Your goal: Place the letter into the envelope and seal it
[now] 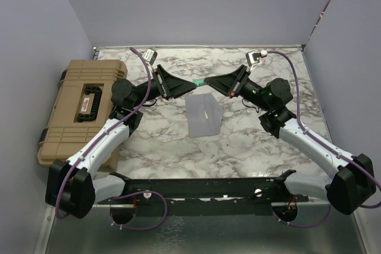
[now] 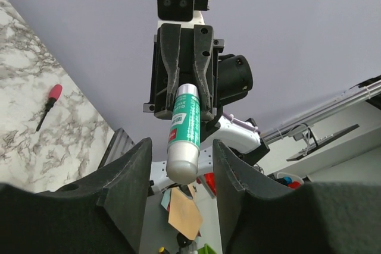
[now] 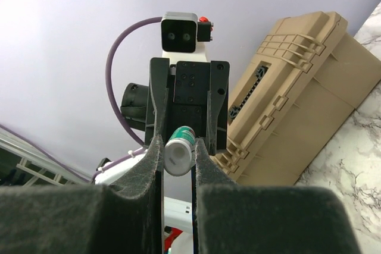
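Observation:
The grey envelope (image 1: 202, 116) lies flat on the marble table (image 1: 256, 141) at the middle. The letter is hidden. Above the envelope's far edge both grippers meet tip to tip. My right gripper (image 1: 215, 81) (image 3: 177, 147) is shut on a green and white glue stick (image 1: 200, 81) (image 3: 180, 151), holding it level. The stick's white end (image 2: 182, 162) reaches between the fingers of my left gripper (image 1: 191, 85) (image 2: 181, 147). Those jaws stand apart on either side of it, with a gap on both sides.
A big tan hard case (image 1: 77, 105) (image 3: 297, 117) lies along the table's left side, beside the left arm. A red-handled screwdriver (image 2: 47, 105) lies on the marble in the left wrist view. Purple walls close in the left, back and right.

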`<state>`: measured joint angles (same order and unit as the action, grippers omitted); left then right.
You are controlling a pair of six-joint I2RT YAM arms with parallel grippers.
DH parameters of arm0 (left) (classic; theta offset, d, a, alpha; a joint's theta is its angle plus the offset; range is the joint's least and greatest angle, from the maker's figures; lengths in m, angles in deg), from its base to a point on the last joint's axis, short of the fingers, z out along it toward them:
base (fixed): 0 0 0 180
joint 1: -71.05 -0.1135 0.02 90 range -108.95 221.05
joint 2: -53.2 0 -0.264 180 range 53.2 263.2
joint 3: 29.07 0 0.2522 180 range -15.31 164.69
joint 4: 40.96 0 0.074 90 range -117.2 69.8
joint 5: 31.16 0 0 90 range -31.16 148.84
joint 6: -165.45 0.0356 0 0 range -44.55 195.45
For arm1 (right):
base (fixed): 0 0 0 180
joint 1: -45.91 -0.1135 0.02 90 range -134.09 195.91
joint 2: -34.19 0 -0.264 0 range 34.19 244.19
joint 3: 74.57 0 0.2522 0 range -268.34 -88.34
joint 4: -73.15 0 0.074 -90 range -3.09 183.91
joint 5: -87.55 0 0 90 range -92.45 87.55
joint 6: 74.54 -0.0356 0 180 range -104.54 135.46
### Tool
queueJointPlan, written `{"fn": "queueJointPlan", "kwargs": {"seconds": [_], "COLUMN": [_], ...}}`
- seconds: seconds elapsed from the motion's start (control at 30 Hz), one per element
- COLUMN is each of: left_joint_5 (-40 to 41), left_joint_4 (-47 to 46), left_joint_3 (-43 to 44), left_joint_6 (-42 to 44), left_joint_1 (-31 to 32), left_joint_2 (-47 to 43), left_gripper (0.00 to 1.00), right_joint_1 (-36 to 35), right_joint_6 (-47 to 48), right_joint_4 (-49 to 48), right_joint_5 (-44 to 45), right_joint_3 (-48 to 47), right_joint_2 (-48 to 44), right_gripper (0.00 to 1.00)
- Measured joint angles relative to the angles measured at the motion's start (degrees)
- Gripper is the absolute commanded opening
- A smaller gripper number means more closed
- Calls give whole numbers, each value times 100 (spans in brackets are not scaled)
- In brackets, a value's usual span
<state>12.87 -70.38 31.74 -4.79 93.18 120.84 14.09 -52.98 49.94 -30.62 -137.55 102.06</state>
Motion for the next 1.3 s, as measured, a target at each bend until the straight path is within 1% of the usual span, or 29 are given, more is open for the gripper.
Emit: {"fn": "queueJointPlan", "kwargs": {"seconds": [0.1, 0.17, 0.23, 0.33, 0.47, 0.63, 0.73, 0.77, 0.8, 0.83, 0.97, 1.03, 1.07, 1.17, 1.3], "left_joint_5": [-37, -72, -92, -125, -210, -254, -271, -275, -278, -282, -286, -286, -286, -282, -251], "left_joint_4": [114, 190, 254, 282, 352, 350, 369, 372, 378, 382, 409, 426, 431, 435, 444], "left_joint_3": [4, 9, 15, 52, 129, 181, 188, 188, 190, 190, 190, 190, 190, 190, 188], "left_joint_6": [114, 181, 234, 321, 424, 470, 487, 496, 511, 511, 562, 581, 597, 636, 723], "left_joint_1": [0, 0, -7, -35, -44, -44, -44, -44, -44, -44, -35, -26, -24, 7, 103], "left_joint_2": [0, 9, 9, 9, 9, 9, 9, 9, 9, 9, 15, 22, 33, 68, 142], "left_gripper": [35, 34, 39, 39, 34, 21, 6, 1, 0, 0, 0, 0, 0, 0, 0], "right_joint_1": [0, 2, 2, 7, 7, 7, 15, 17, 17, 17, 17, 22, 24, 28, 28], "right_joint_6": [42, 57, 96, 101, 109, 197, 205, 208, 210, 219, 326, 417, 544, 828, 1049], "right_joint_4": [11, 20, 31, 28, 26, 61, 63, 66, 66, 68, 122, 297, 479, 911, 1187], "right_joint_5": [2, 0, 0, -2, 0, 0, 2, 2, 2, 2, -24, -98, -157, -365, -682], "right_joint_3": [0, 0, 0, 0, 0, 13, 46, 55, 59, 59, 52, -2, -90, -459, -896], "right_joint_2": [0, 0, 0, -2, -46, -94, -96, -101, -103, -105, -105, -103, -96, -24, 131], "right_gripper": [1, 1, 0, 1, 1, 0, 0, 2, 6, 15, 58, 69, 71, 73, 73]}}
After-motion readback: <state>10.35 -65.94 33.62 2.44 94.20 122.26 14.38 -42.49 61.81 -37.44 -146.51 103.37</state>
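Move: The glue stick, gripped at its far end by the right fingers, has its other end between the open left fingers. Its middle is about 3 cm to the left hand's right and 1 cm ahead, and about 3 cm to the right hand's left, level with it. The envelope lies on the table some 35 cm below, roughly 5 cm ahead and 5 cm right of the left hand. The left fingers shut on the glue stick, sinking about 1 cm; the right fingers open, rising 1 cm. ##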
